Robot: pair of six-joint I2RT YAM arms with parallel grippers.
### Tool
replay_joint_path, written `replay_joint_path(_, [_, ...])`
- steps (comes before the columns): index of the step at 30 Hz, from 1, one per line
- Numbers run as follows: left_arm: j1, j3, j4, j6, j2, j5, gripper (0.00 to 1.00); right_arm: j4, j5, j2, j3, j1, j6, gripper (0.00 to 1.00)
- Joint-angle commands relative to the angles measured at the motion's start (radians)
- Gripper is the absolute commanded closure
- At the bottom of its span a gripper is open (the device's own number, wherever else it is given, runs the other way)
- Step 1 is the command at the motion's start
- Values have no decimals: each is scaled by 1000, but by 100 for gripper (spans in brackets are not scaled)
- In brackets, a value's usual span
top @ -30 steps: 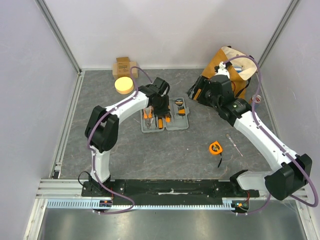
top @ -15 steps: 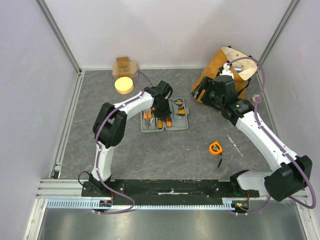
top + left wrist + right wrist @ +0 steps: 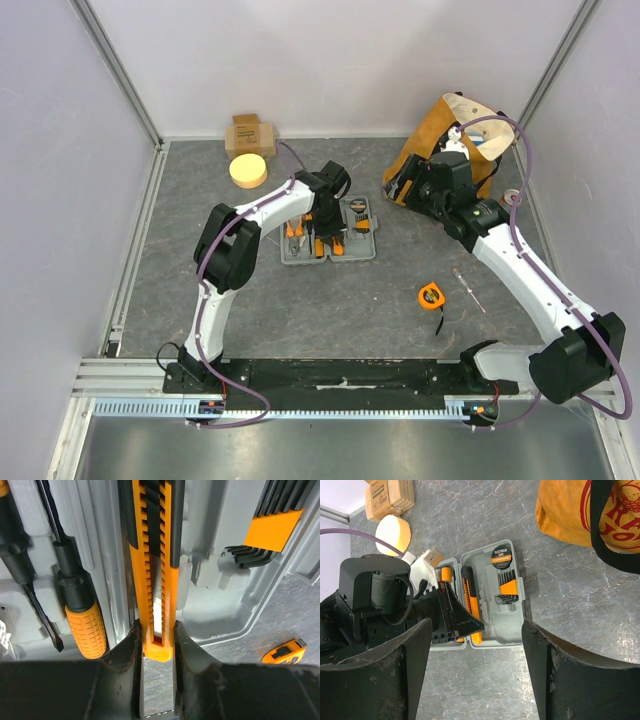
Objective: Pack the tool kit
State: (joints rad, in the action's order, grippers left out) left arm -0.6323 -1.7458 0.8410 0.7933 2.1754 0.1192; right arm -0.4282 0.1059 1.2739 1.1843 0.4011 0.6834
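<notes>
The grey tool kit case (image 3: pixel 366 249) lies open mid-table, with screwdrivers (image 3: pixel 85 625), hex keys (image 3: pixel 272 527) and a roll of electrical tape (image 3: pixel 501 556) in its slots. My left gripper (image 3: pixel 158 645) is shut on the near end of an orange-and-black utility knife (image 3: pixel 157 555), which lies lengthwise along the case's middle (image 3: pixel 220 610). In the top view this gripper (image 3: pixel 322 235) is over the case. My right gripper (image 3: pixel 405 185) hangs open and empty, high beside the tote bag; its wrist view looks down on the case (image 3: pixel 512 625) between its jaws (image 3: pixel 475 670).
An orange tape measure (image 3: pixel 431 295) and a thin screwdriver (image 3: pixel 468 290) lie on the table right of the case. The orange-brown tote bag (image 3: pixel 455 125) stands at the back right. A cardboard box (image 3: pixel 249 134) and a yellow disc (image 3: pixel 248 170) sit at the back left.
The left arm's elbow has swung right and folded closer while its gripper stayed over the case with the knife. The right arm shifted slightly right, then held still.
</notes>
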Motion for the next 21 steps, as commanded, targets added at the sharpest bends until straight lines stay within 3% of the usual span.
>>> replay_joint_path(1, [-1,-73,72,18,15,-38,74,11,-3,-25,-3,-5,7,21])
replay_joint_path(9, [-1,-103,89,1,-8,-55,48,11,-2,-19,-2,-5,8,21])
replay_joint_path(16, [0,-121,98,-6,-57,-93,50,11,-6,-18,-2,-8,-21,21])
replay_joint_path(21, [23,-152,69,-43,-124,-161,54,29,-139,36,-5,-7,-129,28])
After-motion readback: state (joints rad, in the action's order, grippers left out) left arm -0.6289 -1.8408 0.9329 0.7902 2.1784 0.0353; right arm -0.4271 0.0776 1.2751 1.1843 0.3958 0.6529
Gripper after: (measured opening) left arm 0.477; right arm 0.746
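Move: The utility knife, still pinched near its orange end by the left hand, has its middle about 4 cm ahead of that hand and 1 cm left, just below. It is over the right half of the open case, whose middle is some 4 cm ahead, 3 cm right and 3 cm down. The hex keys lie about 5 cm ahead and 5 cm right, the orange screwdriver handle some 4 cm left and 1 cm back. From the right hand, the knife lies about 16 cm left, 2 cm ahead and 22 cm below. The utility knife is let go into the right half of the case: the left hand's fingers open from their pinch on its orange end to about half wide, coming clear on both sides. Meanwhile the hand rises some 2 cm, easing about 1.5 cm forward and 1 cm left, nearly keeping its tilt. ##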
